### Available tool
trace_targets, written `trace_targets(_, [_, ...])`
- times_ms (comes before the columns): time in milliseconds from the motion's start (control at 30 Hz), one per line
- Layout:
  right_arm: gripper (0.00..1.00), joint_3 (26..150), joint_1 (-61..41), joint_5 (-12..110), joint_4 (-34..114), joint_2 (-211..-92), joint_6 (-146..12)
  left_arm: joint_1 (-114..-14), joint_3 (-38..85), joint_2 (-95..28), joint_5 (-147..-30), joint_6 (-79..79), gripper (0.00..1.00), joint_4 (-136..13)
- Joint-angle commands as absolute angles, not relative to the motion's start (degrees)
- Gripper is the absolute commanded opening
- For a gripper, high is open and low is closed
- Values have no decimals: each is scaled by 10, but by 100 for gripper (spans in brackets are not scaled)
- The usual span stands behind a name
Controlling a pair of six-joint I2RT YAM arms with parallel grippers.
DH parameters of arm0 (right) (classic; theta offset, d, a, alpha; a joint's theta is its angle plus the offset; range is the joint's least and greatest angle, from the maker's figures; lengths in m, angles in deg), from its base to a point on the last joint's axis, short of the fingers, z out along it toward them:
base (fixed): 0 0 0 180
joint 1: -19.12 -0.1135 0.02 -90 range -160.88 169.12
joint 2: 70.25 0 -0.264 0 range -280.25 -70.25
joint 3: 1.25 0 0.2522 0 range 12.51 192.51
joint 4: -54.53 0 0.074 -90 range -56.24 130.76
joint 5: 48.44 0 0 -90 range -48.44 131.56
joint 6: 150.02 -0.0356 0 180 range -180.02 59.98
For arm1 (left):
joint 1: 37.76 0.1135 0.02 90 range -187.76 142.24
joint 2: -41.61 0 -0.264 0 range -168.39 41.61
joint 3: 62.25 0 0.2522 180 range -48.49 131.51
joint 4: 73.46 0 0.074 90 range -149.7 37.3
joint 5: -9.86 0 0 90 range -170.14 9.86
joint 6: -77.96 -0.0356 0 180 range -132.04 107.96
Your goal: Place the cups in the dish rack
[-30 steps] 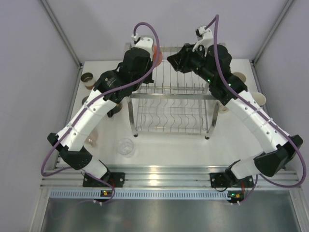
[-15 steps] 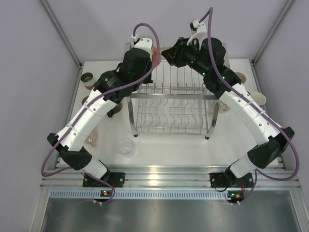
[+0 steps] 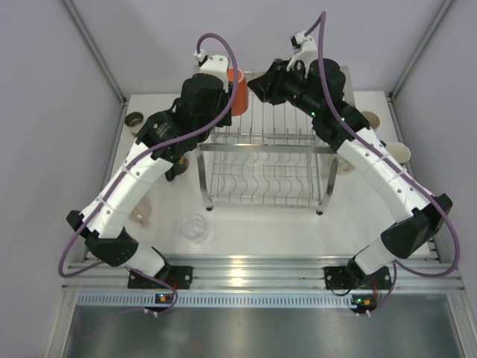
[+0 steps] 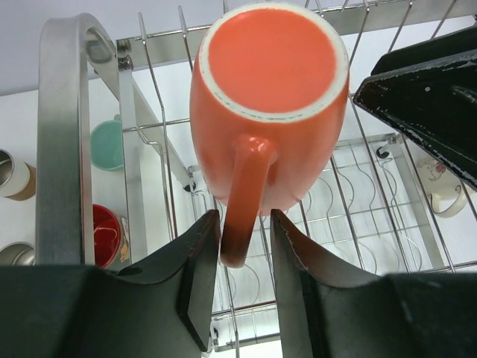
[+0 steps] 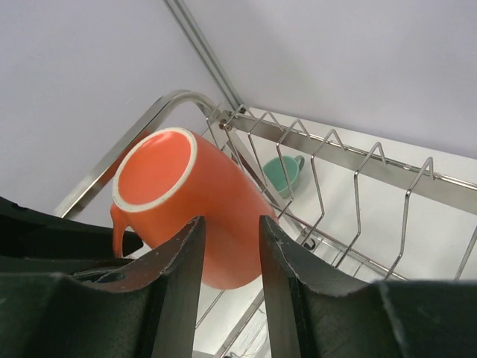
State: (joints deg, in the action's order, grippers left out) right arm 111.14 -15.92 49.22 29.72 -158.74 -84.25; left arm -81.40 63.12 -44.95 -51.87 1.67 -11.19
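An orange mug (image 3: 237, 91) sits bottom-up and tilted on the upper tier of the chrome dish rack (image 3: 261, 148), at its far left corner. My left gripper (image 3: 228, 98) is just left of it and open. In the left wrist view the mug (image 4: 268, 97) has its handle between the fingers (image 4: 244, 224), with a gap on the right side. My right gripper (image 3: 258, 85) hovers open just right of the mug. In the right wrist view the mug (image 5: 216, 194) lies beyond its empty jaws (image 5: 232, 224).
A teal cup (image 4: 108, 145) and a red cup (image 4: 104, 235) stand left of the rack post (image 4: 63, 134). Brown cups (image 3: 134, 121), a clear cup (image 3: 195, 226) and a dark mug (image 3: 177, 168) are on the left. Beige cups (image 3: 402, 154) stand on the right.
My left jaws have spread apart around the mug handle and the wrist has drawn back, so more of the orange mug shows. The right gripper swung left and closer to the mug.
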Motion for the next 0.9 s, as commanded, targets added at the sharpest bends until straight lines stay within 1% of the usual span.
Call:
trace_targets(0, [36, 1122, -156, 499, 319, -1597, -845, -812, 638, -437, -512, 12, 39, -143])
trace_targets(100, [36, 1127, -157, 504, 314, -1607, -850, -812, 650, -437, -518, 15, 41, -143])
trace_targets(233, [35, 1122, -156, 509, 324, -1609, -860, -812, 674, -438, -513, 18, 47, -144])
trace_targets(267, [35, 1121, -156, 510, 327, -1610, -863, -812, 680, -438, -512, 19, 51, -144])
trace_targets(367, [35, 1123, -157, 514, 331, -1614, -869, -811, 692, -433, -516, 22, 57, -147])
trace_targets(400, [35, 1123, -157, 516, 334, -1616, -872, -812, 694, -430, -518, 22, 61, -151])
trace_targets(500, [35, 1124, -158, 521, 341, -1621, -881, -813, 692, -417, -530, 25, 67, -160])
trace_targets(600, [35, 1131, -158, 525, 342, -1629, -884, -812, 689, -406, -530, 29, 71, -161])
trace_targets(633, [35, 1132, -158, 528, 343, -1630, -884, -812, 688, -405, -528, 30, 74, -161])
trace_targets(667, [36, 1135, -159, 532, 343, -1634, -884, -812, 687, -399, -523, 30, 80, -161])
trace_targets(733, [36, 1141, -159, 536, 341, -1641, -887, -812, 681, -393, -517, 30, 83, -161])
trace_targets(867, [36, 1144, -159, 547, 348, -1646, -889, -812, 676, -378, -519, 21, 86, -160])
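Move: The orange mug sits bottom up on the upper tier of the rack. It is about 6 cm ahead of the left hand and 3 cm to its right, level with it, and the handle reaches back between the left fingertips. From the right hand the mug is some 4 cm to the left, 2 cm farther out and 3 cm lower. The rack's left side frame stands about 6 cm left and 5 cm ahead of the left hand. The red mug is far below, about 20 cm left and 19 cm ahead of it. The right fingers, kept partly closed, push against the orange mug's right side, working down about 3.5 cm and left about 2.5, a little forward too, as the hand tips slightly down. After a brief wait the left hand comes free of the handle, opening wide as it climbs about 6.5 cm and then also eases back and left, wrist tilting up a little. ##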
